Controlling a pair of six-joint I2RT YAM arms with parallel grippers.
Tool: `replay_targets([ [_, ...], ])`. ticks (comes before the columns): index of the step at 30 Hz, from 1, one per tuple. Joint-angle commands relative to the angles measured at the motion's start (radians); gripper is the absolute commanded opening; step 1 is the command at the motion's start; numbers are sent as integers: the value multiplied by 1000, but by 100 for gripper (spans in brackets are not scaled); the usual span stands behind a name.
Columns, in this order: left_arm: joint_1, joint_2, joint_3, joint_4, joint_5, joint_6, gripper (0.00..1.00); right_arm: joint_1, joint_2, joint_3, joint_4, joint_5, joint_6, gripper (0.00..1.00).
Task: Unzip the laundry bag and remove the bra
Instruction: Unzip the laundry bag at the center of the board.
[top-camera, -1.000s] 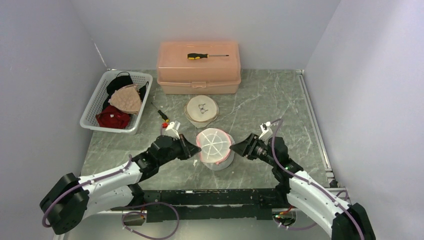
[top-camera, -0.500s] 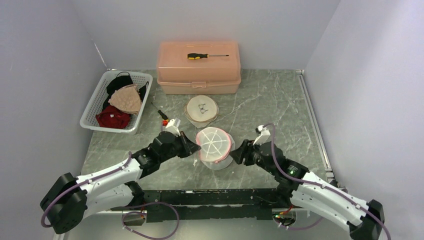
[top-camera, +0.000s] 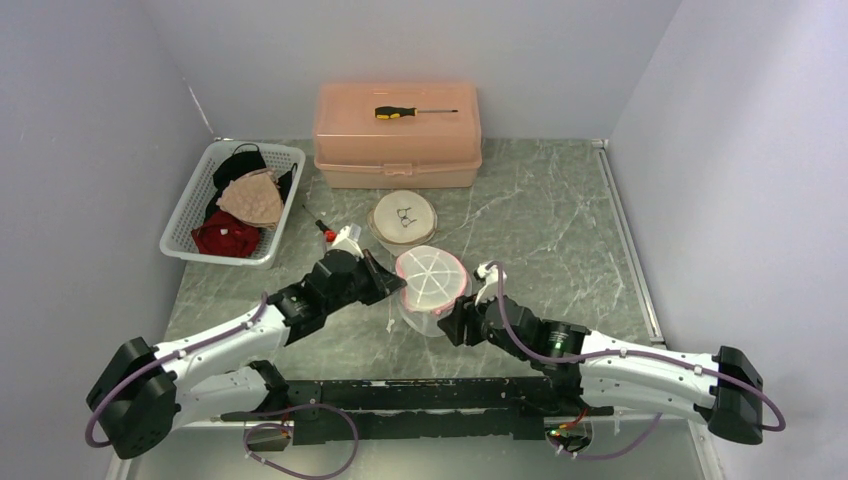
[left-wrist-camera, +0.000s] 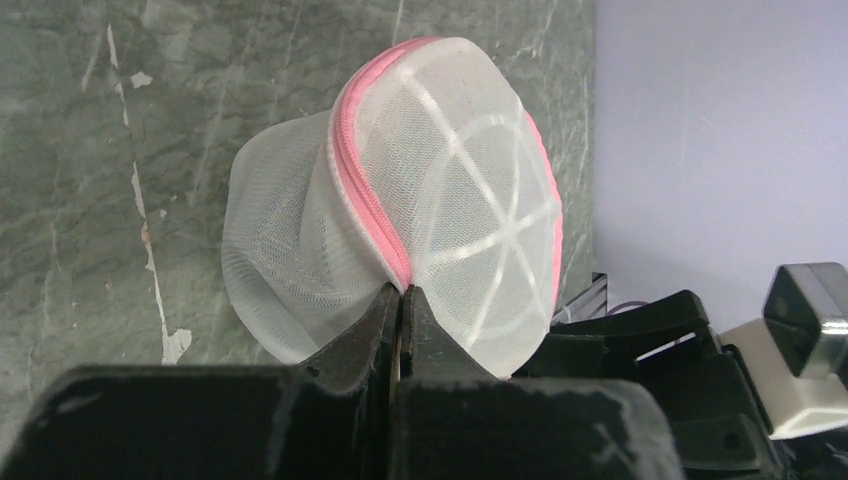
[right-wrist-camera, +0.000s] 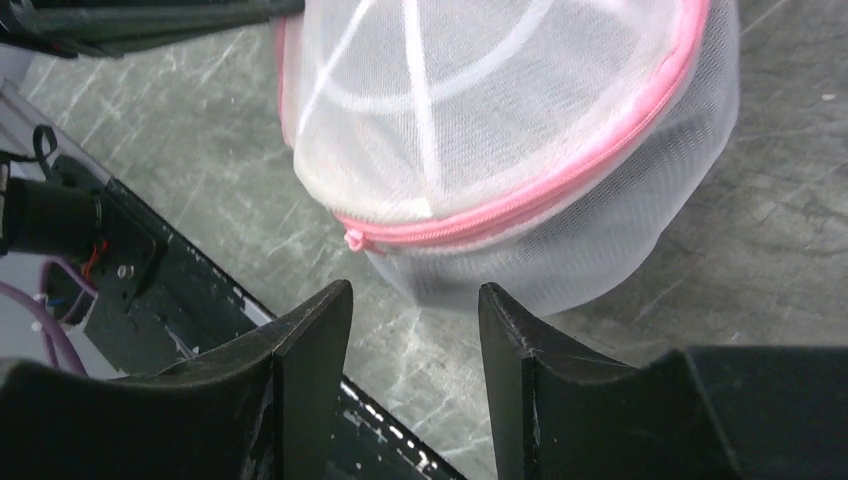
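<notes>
The laundry bag (top-camera: 430, 290) is a white mesh dome with a pink zipper, standing tilted on the table in front of both arms. My left gripper (top-camera: 392, 285) is shut on the bag's pink zipper seam (left-wrist-camera: 375, 225) at its left edge (left-wrist-camera: 402, 292). My right gripper (top-camera: 448, 322) is open, low at the bag's near right side and a little short of the mesh (right-wrist-camera: 415, 290). The pink zipper pull (right-wrist-camera: 352, 240) hangs just above and left of the right fingers. No bra shows through the mesh.
A white basket (top-camera: 180, 215) of garments stands at the back left. Behind the bag are a pink toolbox (top-camera: 397, 140) with a screwdriver (top-camera: 415, 111) on its lid and a flat round mesh pouch (top-camera: 404, 218). The black base rail (top-camera: 400, 395) runs close under the right gripper.
My right arm has swung left and down, from the bag's right side to its near side. The left gripper has stayed shut on the seam and tipped the bag slightly up and away.
</notes>
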Motion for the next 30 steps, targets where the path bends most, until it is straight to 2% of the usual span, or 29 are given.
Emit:
replay_targets([
  [1,3,20,61,-32,-17,-51,3,7,3,20,151,99,-10,53],
  [6,1,39,102,-73,-8,-53,3,7,41,24,202,105,-38,54],
  [10,-2,35,103,-74,-10,-55,3,7,70,34,219,90,-33,51],
  [15,-12,26,100,-73,-20,-44,3,6,67,33,186,149,33,47],
  [21,-22,49,103,-74,-16,-10,4,-26,36,-6,230,146,121,24],
  [22,-24,55,105,-74,-12,5,10,-37,28,-14,241,131,132,22],
  [25,-32,53,102,-100,-17,38,39,-78,0,-31,248,87,163,20],
  [26,-36,45,99,-114,-27,48,46,-89,-8,-34,251,73,169,19],
  [30,-50,-18,86,-188,-95,102,60,-125,-28,-36,249,24,187,19],
])
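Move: The zipper pull of the laundry bag hangs at the rim about 3 cm ahead of the right hand's open tips, 1 cm to their left and about 1 cm above. From that hand the bag's body lies some 7 cm ahead, 3 cm left and 4 cm lower, and the glasses bag about 20 cm ahead, 9 cm left and 6 cm lower. From the left hand, already pinching the zip edge, the pull is about 7 cm right, 5 cm back and 2 cm lower. The right hand works about 4 cm forward and 3 cm up to the zipper pull, dipping slightly partway, turns some 15 degrees clockwise with its left side rising, and closes its half-open fingers nearly shut, pinching the pull between the tips. The left hand stays at the zip edge, within about a centimetre of its place, until late, then opens its shut fingers to about half and lets go of the rim while easing slightly down and back. ##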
